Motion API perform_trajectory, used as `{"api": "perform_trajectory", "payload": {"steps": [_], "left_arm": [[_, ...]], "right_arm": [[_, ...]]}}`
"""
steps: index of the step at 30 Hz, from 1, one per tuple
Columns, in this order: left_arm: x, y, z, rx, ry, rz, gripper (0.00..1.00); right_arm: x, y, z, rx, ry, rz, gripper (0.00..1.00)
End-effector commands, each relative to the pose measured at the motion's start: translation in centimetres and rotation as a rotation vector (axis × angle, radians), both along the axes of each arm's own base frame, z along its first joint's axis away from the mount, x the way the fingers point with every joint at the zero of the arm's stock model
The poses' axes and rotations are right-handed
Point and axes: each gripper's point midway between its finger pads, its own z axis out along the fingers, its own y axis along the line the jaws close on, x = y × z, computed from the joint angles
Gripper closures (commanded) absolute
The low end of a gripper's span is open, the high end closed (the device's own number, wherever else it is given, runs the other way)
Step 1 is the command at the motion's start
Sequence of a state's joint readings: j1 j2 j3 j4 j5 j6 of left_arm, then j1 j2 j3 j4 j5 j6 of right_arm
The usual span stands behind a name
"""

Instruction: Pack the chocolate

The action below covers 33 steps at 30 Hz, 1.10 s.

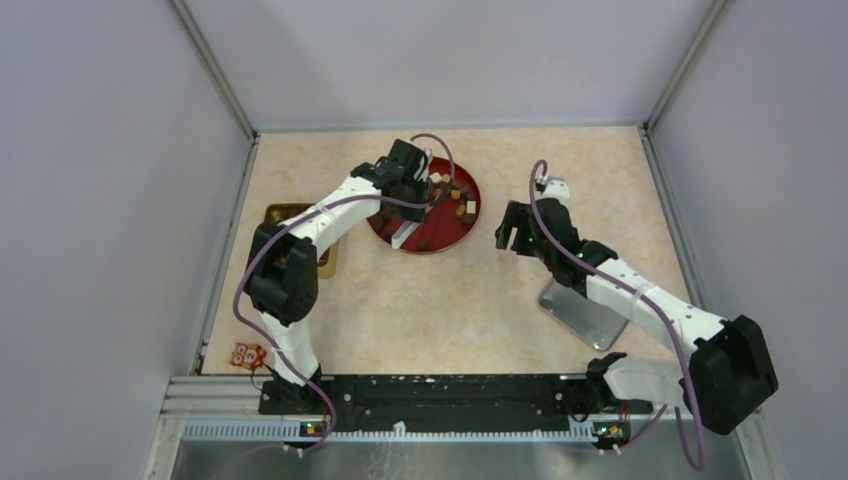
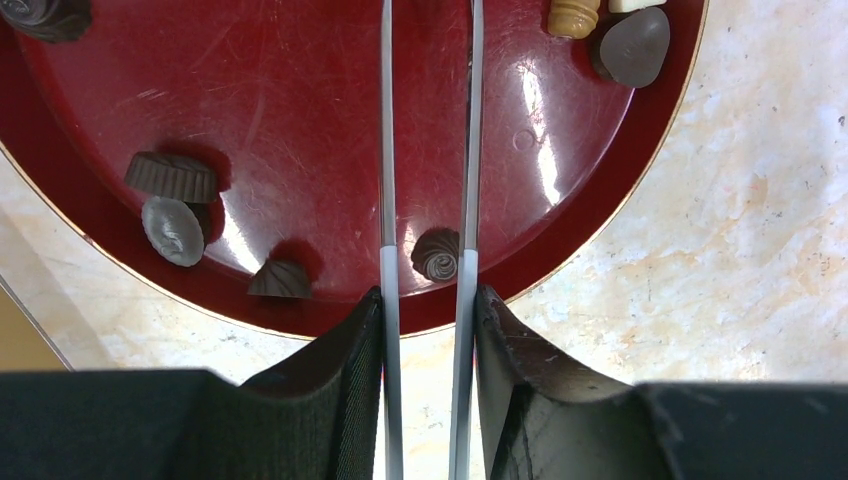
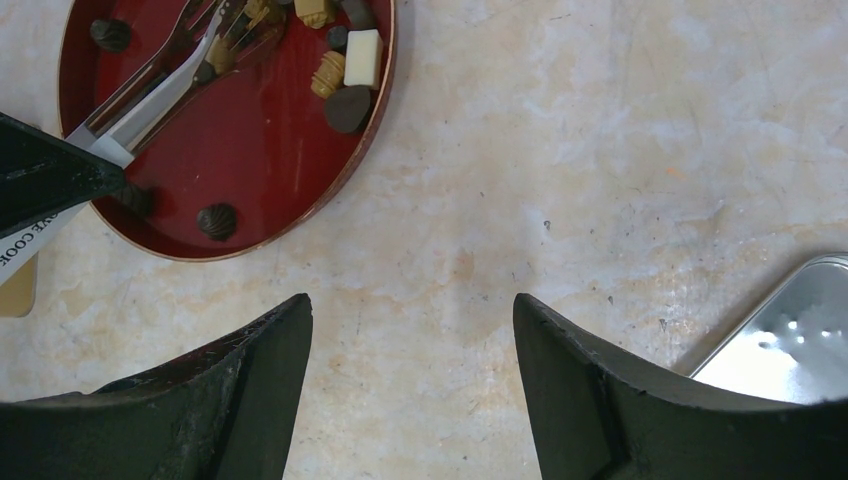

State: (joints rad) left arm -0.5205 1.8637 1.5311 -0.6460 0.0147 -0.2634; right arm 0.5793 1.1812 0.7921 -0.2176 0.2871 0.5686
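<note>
The chocolate (image 1: 455,195) lies as small dark, caramel and white pieces on a round red plate (image 1: 440,235). My left gripper (image 2: 428,292) is shut on a pair of tongs (image 2: 387,150), whose two thin blades reach out over the plate. A dark swirled piece (image 2: 437,253) sits between the blades near the plate's rim (image 2: 560,250). Other dark pieces (image 2: 172,176) lie to the left. My right gripper (image 3: 412,298) stands open over bare table, to the right of the plate (image 3: 250,160).
A gold tin (image 1: 283,213) sits left of the plate, partly hidden by my left arm. A silver tray (image 1: 578,314) lies under my right arm, its corner (image 3: 800,335) showing in the right wrist view. A small bear-printed item (image 1: 248,354) lies at the near left.
</note>
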Motion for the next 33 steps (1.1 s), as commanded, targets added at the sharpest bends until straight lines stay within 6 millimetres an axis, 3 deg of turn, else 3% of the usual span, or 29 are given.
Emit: {"api": "perform_trajectory", "payload": {"steps": [1, 6, 9, 18, 25, 33], "left_arm": [[1.1, -0.9, 2.3, -0.039, -0.07, 0.002, 0.73], [0.6, 0.1, 4.0, -0.019, -0.094, 0.02, 0.79], [-0.2, 0.9, 5.4, -0.012, -0.11, 0.024, 0.9], [-4.5, 3.7, 8.0, 0.006, -0.091, 0.056, 0.91], [-7.4, 7.6, 9.6, 0.086, -0.096, 0.146, 0.91], [-11.4, 13.5, 11.4, 0.22, -0.095, 0.299, 0.91]], "right_arm": [[0.9, -0.1, 0.9, 0.014, -0.023, -0.023, 0.28], [0.8, -0.1, 1.1, 0.017, -0.026, -0.023, 0.28], [0.8, -0.1, 1.0, 0.015, -0.024, -0.024, 0.28], [0.8, 0.4, 0.9, 0.035, -0.024, -0.006, 0.28], [0.9, 0.8, 0.8, 0.053, -0.026, 0.005, 0.28], [1.2, 1.5, 0.7, 0.058, -0.021, 0.03, 0.28]]}}
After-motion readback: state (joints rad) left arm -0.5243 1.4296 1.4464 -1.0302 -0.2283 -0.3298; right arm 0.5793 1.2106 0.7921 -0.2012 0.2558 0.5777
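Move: The left hand holds tongs, already closed on a golden chocolate some 5 cm ahead and 6 cm to its right, about 11 cm below. The box for it lies about 25 cm to the hand's left, 6 cm back and 11 cm lower. Neighbouring dark swirled chocolate: 7 cm back, 2 cm right; dark pair by the plate's left rim: 1 cm back, 8 cm left. From the idle right hand the box is roughly 49 cm left, level fore-and-aft, 15 cm lower. With the golden chocolate pinched between the tong tips, the left hand keeps its grip on the tongs and, after a brief hold, lifts them off the red plate. It climbs about 9 cm, steeply at first, while swinging some 10 cm left and 9 cm back towards the box, the wrist turning a little counter-clockwise and rolling left side up late on. ##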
